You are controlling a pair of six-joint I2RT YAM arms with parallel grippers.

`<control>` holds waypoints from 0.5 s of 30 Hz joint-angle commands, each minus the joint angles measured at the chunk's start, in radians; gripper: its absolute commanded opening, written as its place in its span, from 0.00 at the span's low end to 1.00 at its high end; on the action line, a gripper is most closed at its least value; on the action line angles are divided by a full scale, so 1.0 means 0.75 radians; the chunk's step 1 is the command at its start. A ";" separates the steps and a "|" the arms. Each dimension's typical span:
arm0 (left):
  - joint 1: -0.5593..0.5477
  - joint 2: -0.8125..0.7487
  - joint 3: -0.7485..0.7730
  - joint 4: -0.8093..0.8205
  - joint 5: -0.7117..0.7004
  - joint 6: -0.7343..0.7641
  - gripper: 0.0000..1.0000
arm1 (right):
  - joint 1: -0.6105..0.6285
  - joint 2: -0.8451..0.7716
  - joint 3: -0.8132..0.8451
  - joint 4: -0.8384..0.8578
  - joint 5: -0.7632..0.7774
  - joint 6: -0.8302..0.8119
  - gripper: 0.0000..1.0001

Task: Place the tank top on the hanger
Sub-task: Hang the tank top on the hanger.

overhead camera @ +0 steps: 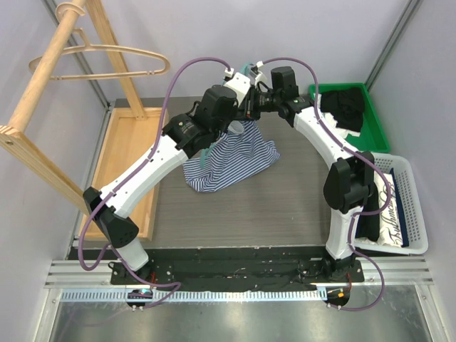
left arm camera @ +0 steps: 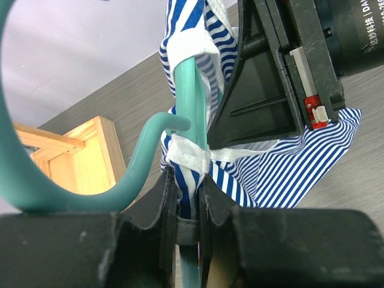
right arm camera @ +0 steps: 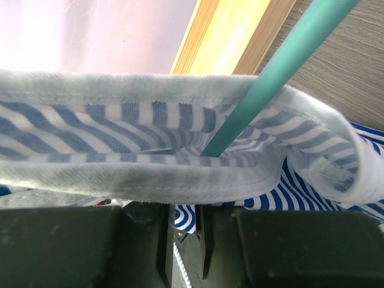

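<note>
The striped tank top hangs bunched above the table's back centre, held up between both arms. In the left wrist view my left gripper is shut on the teal hanger, with striped fabric and white trim pinched beside the rod; the hook curls off to the left. A white-trimmed strap drapes across my right gripper, which is shut on its edge. The hanger's arm passes through that strap opening. From above, the left gripper and right gripper almost touch, and little of the hanger shows.
A wooden rack with a tan hanger stands at the back left over a wooden tray. A green bin holding a black garment is at the back right. A white basket with folded clothes sits on the right.
</note>
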 commanded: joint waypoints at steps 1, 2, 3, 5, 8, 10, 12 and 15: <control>-0.009 -0.031 0.041 0.059 0.087 0.018 0.16 | 0.005 0.006 0.055 0.105 -0.053 -0.043 0.01; -0.009 -0.033 0.043 0.059 0.106 0.022 0.19 | 0.005 0.004 0.051 0.111 -0.071 -0.041 0.01; -0.009 -0.035 0.045 0.055 0.112 0.026 0.24 | 0.005 0.004 0.051 0.115 -0.078 -0.041 0.01; -0.009 -0.041 0.045 0.053 0.126 0.036 0.34 | 0.003 -0.010 0.028 0.154 -0.084 -0.033 0.01; -0.009 -0.047 0.045 0.047 0.143 0.053 0.46 | -0.024 -0.100 -0.181 0.576 -0.080 0.196 0.01; -0.009 -0.057 0.043 0.045 0.155 0.063 0.49 | -0.030 -0.086 -0.150 0.588 -0.104 0.231 0.01; -0.009 -0.070 0.043 0.043 0.165 0.073 0.55 | -0.028 -0.088 -0.121 0.539 -0.108 0.199 0.01; -0.004 -0.082 0.041 0.037 0.186 0.088 0.63 | -0.034 -0.102 -0.127 0.516 -0.106 0.174 0.01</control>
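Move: The left fingers already pinch the hanger's arm with the tank top's strap wrapped round it, and the hanger's neck lies about 4 cm ahead of them and 1 cm to their left. The right fingers, reaching in from the right, are already closed beside that neck, which is roughly 1 cm to their left. From the left hand, the shirt body hangs some 16 cm below and 6 cm back, while the wooden tray is about 28 cm left, 14 cm back and 33 cm down. The left hand opens its fingers from nearly shut to more than half wide and lets go of the strap-wrapped hanger arm, easing about 1.5 cm to the right and turning some 5 degrees clockwise with the open jaws still around that spot. The right hand keeps its pinch beside the hanger's neck and, a moment after the left begins to open, draws the hanger and cloth about 1.5 cm forward, its fingertips tipping up some 5 degrees. ##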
